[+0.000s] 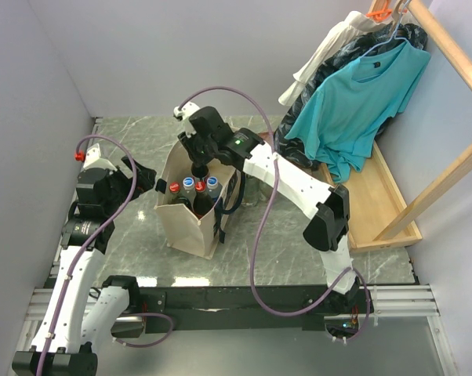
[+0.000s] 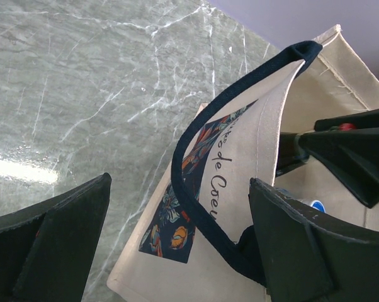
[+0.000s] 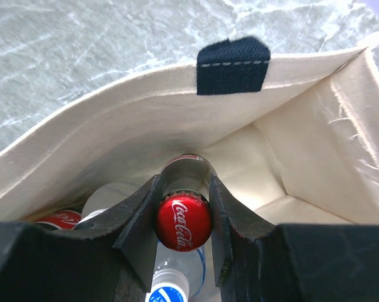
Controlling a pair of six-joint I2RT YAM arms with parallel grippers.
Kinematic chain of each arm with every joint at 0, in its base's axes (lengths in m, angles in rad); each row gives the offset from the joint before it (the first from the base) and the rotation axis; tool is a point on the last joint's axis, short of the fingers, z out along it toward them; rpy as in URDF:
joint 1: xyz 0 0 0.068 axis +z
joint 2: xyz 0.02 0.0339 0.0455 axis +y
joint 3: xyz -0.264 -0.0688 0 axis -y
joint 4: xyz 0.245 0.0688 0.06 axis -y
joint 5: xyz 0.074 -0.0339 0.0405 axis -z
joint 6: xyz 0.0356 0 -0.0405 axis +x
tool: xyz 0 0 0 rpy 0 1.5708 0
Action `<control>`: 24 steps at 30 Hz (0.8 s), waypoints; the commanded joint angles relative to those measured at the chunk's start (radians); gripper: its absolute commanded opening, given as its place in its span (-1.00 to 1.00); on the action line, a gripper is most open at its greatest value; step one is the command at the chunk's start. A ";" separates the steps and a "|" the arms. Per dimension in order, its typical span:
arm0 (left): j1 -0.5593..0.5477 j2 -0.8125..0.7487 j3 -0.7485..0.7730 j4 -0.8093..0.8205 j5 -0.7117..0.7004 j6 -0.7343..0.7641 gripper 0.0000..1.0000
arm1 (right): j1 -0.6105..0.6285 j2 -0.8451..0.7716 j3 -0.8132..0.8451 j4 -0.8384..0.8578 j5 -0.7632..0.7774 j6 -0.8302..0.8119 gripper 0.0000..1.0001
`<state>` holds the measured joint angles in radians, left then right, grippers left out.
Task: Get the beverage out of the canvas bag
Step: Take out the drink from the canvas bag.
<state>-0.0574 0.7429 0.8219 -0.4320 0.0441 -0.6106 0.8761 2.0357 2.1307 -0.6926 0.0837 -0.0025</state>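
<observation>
The beige canvas bag (image 1: 190, 223) stands upright mid-table with its top open; its navy handle (image 2: 196, 207) and dark print (image 2: 177, 233) face my left wrist view. Inside it, the beverage (image 3: 183, 221), a dark glass cola bottle with a red cap, is held at the neck by my right gripper (image 3: 184, 189), shut on it. From above, the right gripper (image 1: 198, 163) hangs over the bag's far side. My left gripper (image 2: 177, 242) is open, its jaws beside the bag with nothing between them; it is also visible in the top view (image 1: 147, 177).
More bottles stand in the bag: a clear one with a blue-white cap (image 3: 167, 292) and a red-capped one (image 3: 57, 219). A teal shirt (image 1: 361, 102) and other clothes hang at the back right over a wooden base (image 1: 377, 204). Walls close in left and back.
</observation>
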 commanded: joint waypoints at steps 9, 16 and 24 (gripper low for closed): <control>0.004 -0.014 0.014 0.004 -0.021 -0.006 0.93 | -0.006 -0.143 0.147 0.128 0.011 -0.034 -1.00; 0.004 -0.016 0.020 0.004 -0.012 -0.011 0.93 | 0.000 -0.169 0.186 0.119 0.022 -0.050 -1.00; 0.004 -0.028 0.025 -0.011 -0.018 -0.015 0.93 | 0.008 -0.219 0.183 0.131 0.037 -0.062 -1.00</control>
<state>-0.0574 0.7391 0.8219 -0.4389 0.0322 -0.6151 0.8776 1.9720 2.2234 -0.7197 0.0902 -0.0395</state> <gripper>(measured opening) 0.966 0.398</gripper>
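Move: The right hand already grips the Coca-Cola bottle just under its cap, the bottle's middle about 8 cm below it inside the canvas bag. From this hand, the nearer blue-capped bottle stands some 7 cm back, 1 cm left and 11 cm lower; the right-hand red-capped one 8 cm back, 2 cm right, equally low. The clear bottles already out stand about 8 cm back, 16 cm right, 12 cm down. From the left hand, the Coca-Cola bottle is some 7 cm ahead, 14 cm right. Almost straight up and at a steady pace, the right hand goes on drawing the Coca-Cola bottle by its neck towards the bag's open top, rising roughly 7 cm. Its fingers keep their pinch under the cap while the wrist tips their points up by only some 5 degrees. ##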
